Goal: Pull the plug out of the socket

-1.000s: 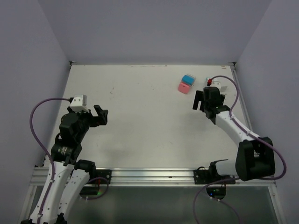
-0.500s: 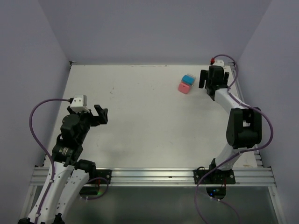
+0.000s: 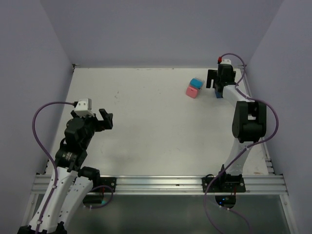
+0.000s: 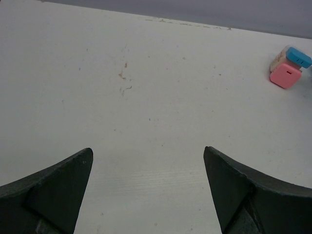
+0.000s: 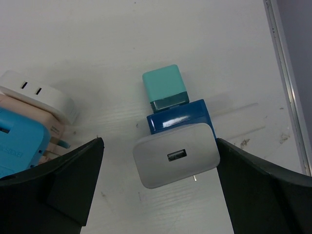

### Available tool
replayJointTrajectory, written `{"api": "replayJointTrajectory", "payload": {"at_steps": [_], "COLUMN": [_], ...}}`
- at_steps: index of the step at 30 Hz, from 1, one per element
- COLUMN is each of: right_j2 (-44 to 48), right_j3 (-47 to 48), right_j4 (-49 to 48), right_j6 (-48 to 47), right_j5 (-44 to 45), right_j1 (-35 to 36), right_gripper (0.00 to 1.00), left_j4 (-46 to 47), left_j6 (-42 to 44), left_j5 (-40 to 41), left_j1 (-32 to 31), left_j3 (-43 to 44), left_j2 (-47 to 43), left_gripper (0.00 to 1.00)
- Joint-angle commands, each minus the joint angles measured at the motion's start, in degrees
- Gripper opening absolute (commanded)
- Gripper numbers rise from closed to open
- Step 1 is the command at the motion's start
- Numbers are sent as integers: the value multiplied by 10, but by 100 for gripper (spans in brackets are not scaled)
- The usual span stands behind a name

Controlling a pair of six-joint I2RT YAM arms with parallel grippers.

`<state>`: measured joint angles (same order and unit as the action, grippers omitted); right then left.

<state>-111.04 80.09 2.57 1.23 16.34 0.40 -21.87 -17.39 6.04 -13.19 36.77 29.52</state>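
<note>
A white USB charger plug (image 5: 175, 155) sits in a dark blue socket block (image 5: 181, 118), and a teal plug (image 5: 165, 87) is stuck in the block's far side. My right gripper (image 5: 159, 142) is open just above this stack, one finger on each side of the white plug, with the right finger touching it. In the top view the right gripper (image 3: 220, 87) is at the far right corner, with a bit of the blue block (image 3: 217, 93) showing under it. My left gripper (image 3: 102, 119) is open and empty over the left of the table; it also shows in the left wrist view (image 4: 147, 153).
A second cluster of a light blue adapter, a pink block (image 3: 192, 91) and a white plug (image 5: 39, 93) lies just left of the right gripper. The cluster also shows in the left wrist view (image 4: 286, 73). The table's metal right edge (image 5: 287, 83) runs close by.
My right arm has swung from the middle right out to the far right corner, over the blue socket stack. The left arm has not moved.
</note>
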Motion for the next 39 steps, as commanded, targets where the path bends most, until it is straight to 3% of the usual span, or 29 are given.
{"api": "replayJointTrajectory", "payload": {"at_steps": [1,9,19,25,30,39], "right_j2": [-13,-15,46,125,220,404], "right_j3": [38,31,-23,-89,-193,-343], "right_j4": [-9,-1,5,25,12,28], "right_j6": [-8,-8,-8,23,47,39], "right_j5": [-31,-31,-49,-84,-113,-111], "right_j1": [-2,-2,-1,-1,8,121], "right_gripper": [98,81,24,13,12,11], "left_j4": [29,29,30,29,22,18], "left_j6": [5,5,6,4,2,0], "left_j5": [5,5,3,5,4,-10], "left_j1": [-3,-3,-3,-3,-3,-2], "left_j3": [1,1,0,1,3,3], "left_j2": [5,7,0,-8,-2,12], "left_gripper": [100,100,100,100,100,100]}}
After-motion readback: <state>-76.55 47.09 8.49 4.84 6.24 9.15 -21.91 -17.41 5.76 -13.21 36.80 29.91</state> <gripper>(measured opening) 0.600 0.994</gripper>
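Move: Almost within the right hand's open fingers is the white plug, about 1 cm ahead and 1 cm right, near the right finger. Under it, 4 cm below the hand, sits the dark blue socket, with the teal plug some 5 cm ahead and the clear block 7 cm right. The pink plug is roughly 14 cm left, the light-blue plug 12 cm left and 3 cm ahead. From the left hand the white plug is about 60 cm right, 28 cm ahead and 12 cm lower. Easing forward by under 1 cm, the right hand closes its wide-open fingers until they pinch the white plug from both sides. Keeping that grip, it draws back about 17 cm towards the robot, then increasingly to the left as well, some 9 cm, staying at nearly the same height and turning about 15 degrees counter-clockwise. ##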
